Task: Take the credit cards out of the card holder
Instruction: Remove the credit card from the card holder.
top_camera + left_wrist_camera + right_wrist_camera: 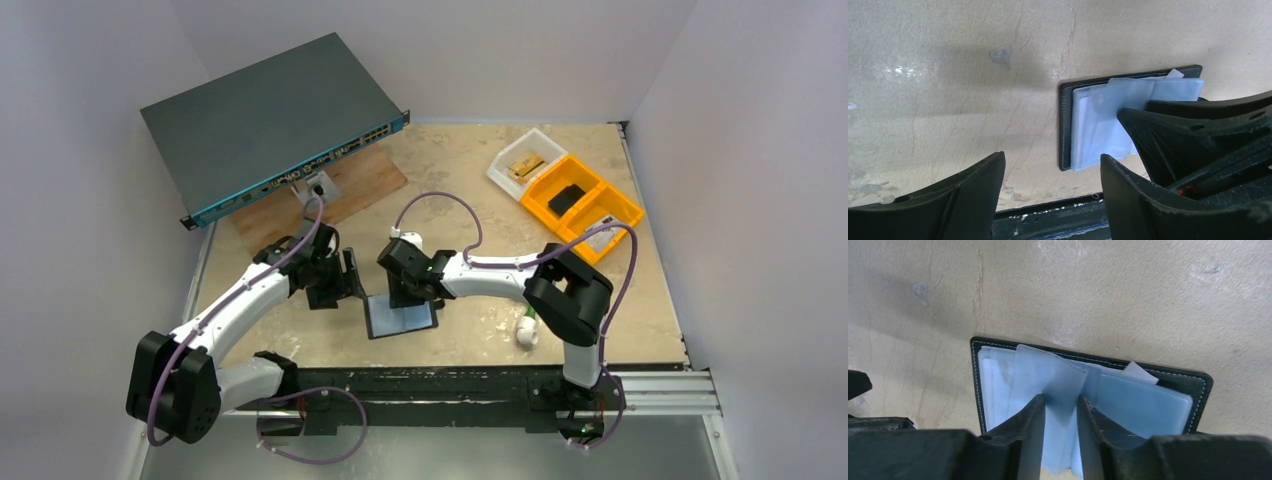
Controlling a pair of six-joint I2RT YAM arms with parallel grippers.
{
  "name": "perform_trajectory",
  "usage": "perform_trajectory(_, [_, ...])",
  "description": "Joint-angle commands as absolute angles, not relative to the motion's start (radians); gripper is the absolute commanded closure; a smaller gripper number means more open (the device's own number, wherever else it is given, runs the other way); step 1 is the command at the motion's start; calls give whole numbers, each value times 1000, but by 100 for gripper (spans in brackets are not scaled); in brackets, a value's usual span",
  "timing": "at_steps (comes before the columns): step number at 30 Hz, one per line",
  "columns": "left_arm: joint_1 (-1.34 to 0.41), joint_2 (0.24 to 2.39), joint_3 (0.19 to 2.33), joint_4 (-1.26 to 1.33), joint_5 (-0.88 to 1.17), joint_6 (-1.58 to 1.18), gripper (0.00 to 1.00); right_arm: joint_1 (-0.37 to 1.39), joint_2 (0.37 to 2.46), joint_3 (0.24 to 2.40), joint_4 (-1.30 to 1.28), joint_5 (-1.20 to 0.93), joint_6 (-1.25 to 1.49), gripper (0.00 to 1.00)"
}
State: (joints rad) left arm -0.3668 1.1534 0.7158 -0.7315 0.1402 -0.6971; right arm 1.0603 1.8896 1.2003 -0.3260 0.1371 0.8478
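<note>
The card holder (378,328) lies open and flat on the table, a black wallet with white stitching (1193,385), also seen in the left wrist view (1064,125). Pale blue-grey plastic sleeves (1143,405) fill it like leaves (1093,135). One leaf (1048,375) stands up from the middle. My right gripper (1061,402) is over the wallet (412,298), its jaws a narrow gap apart on either side of that leaf. My left gripper (1052,165) is open and empty, just left of the wallet (352,278).
A dark grey network switch (270,125) rests on a wooden board (345,195) at the back left. An orange tray (585,205) and a clear tray (520,165) stand at the back right. A small white object (527,333) lies by the right arm.
</note>
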Motion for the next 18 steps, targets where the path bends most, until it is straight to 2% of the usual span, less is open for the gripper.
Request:
perform_trajectory(1, [-362,1155,704,-693,184,-707,31,1063,1905,1164,-308,95,864,78])
perform_trajectory(4, [-362,1163,700,-680,211,-703,33,1046,1903,1128,-271,61,874,90])
perform_trajectory(8, [-364,1177,689,-653,263,-697,37,1014,1895,1081,-227,21,886,98])
perform_trajectory(13, [-391,1198,691,-612,320,-690,46,995,1898,1043,-178,-18,897,100])
perform_trajectory(18, [-444,1236,696,-576,329,-707,62,974,1901,1009,-136,-55,906,100])
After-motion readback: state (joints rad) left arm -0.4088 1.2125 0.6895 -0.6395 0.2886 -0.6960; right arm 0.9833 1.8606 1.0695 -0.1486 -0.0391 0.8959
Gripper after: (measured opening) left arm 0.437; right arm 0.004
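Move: Just below the right fingertips, about 1 cm down, stands the loose edge of the card holder's clear flap; the holder's middle is some 2 cm back and 1 cm to the right, 2 cm down, and a white card corner peeks out 5 cm to the right and 2 cm ahead. From the left hand, the left sleeve lies about 7 cm to the right, 1 cm ahead and 5 cm down, the flap edge 10 cm right and 2 cm ahead. Pinching the clear flap's edge, the right fingers go from a third open to fully shut after sinking slightly, then hold in place while the wrist rolls some 10 degrees so that they point more to the left. The left hand speeds up rightward towards the holder, about 3 cm and a little back, staying above it, its fingers closing from wide to under half open. ##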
